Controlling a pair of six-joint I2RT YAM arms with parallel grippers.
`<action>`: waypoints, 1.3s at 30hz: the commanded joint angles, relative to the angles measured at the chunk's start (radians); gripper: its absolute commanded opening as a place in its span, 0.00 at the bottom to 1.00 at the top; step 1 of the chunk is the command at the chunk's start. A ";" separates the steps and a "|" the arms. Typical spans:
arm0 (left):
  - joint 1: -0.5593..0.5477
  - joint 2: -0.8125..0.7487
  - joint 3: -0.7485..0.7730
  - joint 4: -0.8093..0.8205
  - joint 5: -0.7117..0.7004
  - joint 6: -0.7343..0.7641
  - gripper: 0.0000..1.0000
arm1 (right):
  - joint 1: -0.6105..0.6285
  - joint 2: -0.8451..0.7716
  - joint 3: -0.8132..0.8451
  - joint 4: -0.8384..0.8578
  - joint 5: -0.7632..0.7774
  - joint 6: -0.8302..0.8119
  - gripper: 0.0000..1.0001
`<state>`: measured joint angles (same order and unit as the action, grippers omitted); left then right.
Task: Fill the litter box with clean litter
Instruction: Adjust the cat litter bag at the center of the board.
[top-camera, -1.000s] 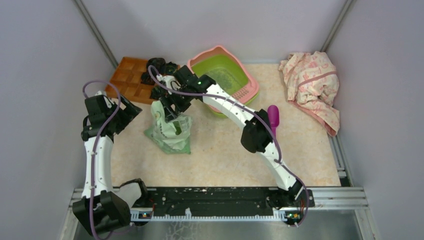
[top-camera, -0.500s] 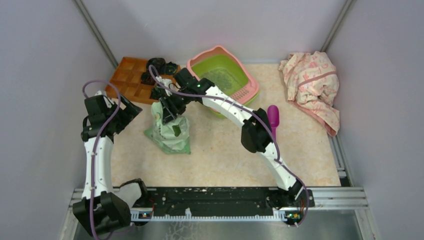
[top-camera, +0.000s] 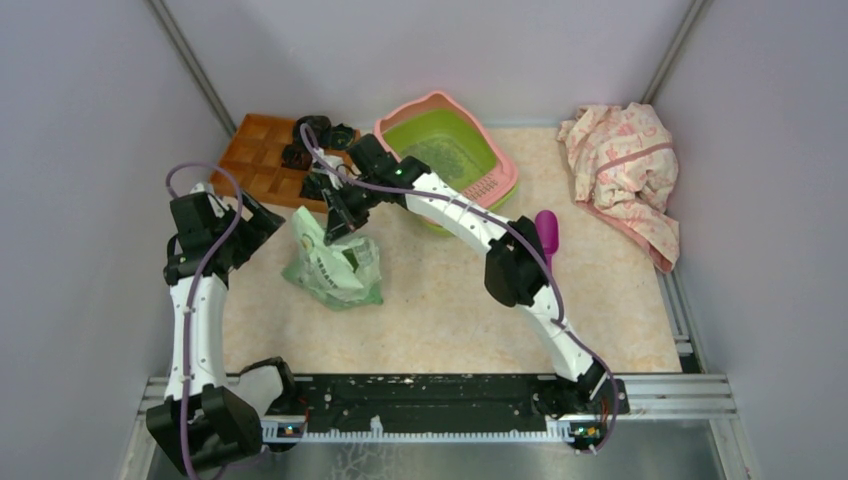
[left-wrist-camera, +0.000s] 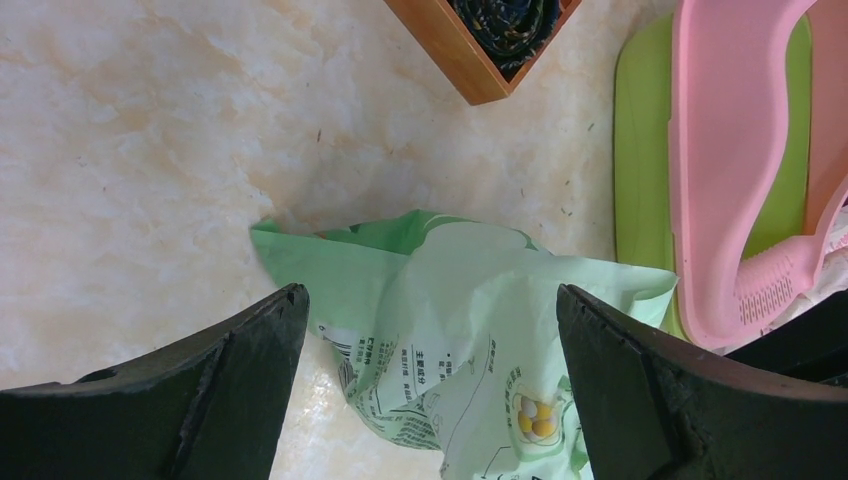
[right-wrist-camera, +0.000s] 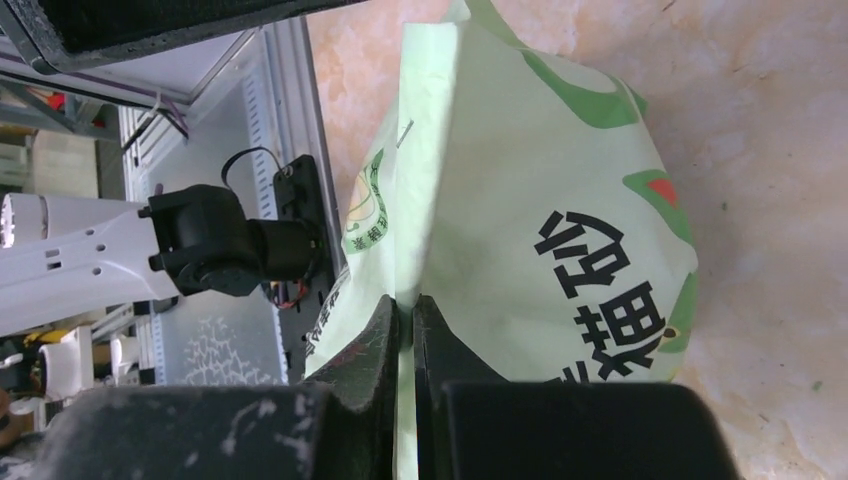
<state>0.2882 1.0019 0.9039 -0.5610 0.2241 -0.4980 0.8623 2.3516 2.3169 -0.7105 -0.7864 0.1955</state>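
The litter box (top-camera: 432, 100), a lime green basin with a pink rim, stands at the back centre, and a dark speckled patch of litter (top-camera: 443, 156) lies inside it. Left of it, a pale green printed bag (top-camera: 335, 265) stands on the table. My right gripper (top-camera: 333, 225) is shut on the bag's top edge. The right wrist view shows that gripper (right-wrist-camera: 405, 310) with a fold of the bag (right-wrist-camera: 540, 200) pinched between its fingers. My left gripper (left-wrist-camera: 430, 340) hangs open, left of and above the bag (left-wrist-camera: 450, 300), touching nothing. The box's pink rim (left-wrist-camera: 720, 150) shows at the right.
An orange-brown compartmented wooden tray (top-camera: 262, 155) holding dark bundles (top-camera: 315, 133) sits at the back left. A purple scoop (top-camera: 547, 235) lies right of the right arm. A pink patterned cloth (top-camera: 625, 165) is heaped at the back right. Walls enclose three sides.
My right gripper has closed on the top edge of the bag, and the bag's top has shifted a little to the left. The left arm has stayed still.
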 joint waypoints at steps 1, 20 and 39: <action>0.004 -0.023 -0.005 0.019 0.012 0.006 0.99 | 0.018 -0.152 0.039 0.061 0.071 -0.013 0.00; 0.004 -0.064 -0.004 0.007 -0.011 0.010 0.99 | 0.172 -0.460 0.016 0.011 0.443 -0.300 0.00; 0.005 -0.076 -0.001 0.006 0.000 0.000 0.99 | -0.088 -0.931 -0.888 0.323 0.410 -0.315 0.72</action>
<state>0.2882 0.9398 0.9039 -0.5682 0.2077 -0.4976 0.9054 1.6169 1.5600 -0.5961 -0.3153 -0.1284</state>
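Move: Just under the right hand, which already has the cat litter bag's rim pinched shut between its fingers, the bag's body has its middle about 5 cm back and some 10 cm below. From this hand the wooden tray lies roughly 17 cm ahead and 11 cm left, the litter box some 16 cm ahead and 22 cm right, both well below. From the idle left hand the bag is about 14 cm right, 9 cm back and 12 cm lower. Keeping its pinch on the rim, the right hand pulls steeply up about 17 cm and slightly back, rolling nearly 40 degrees. It pauses at the top, opens its fingers to let the rim go, then swings right and down, some 10 cm right and 12 cm lower, to hang open near the right end of the bag's mouth. ##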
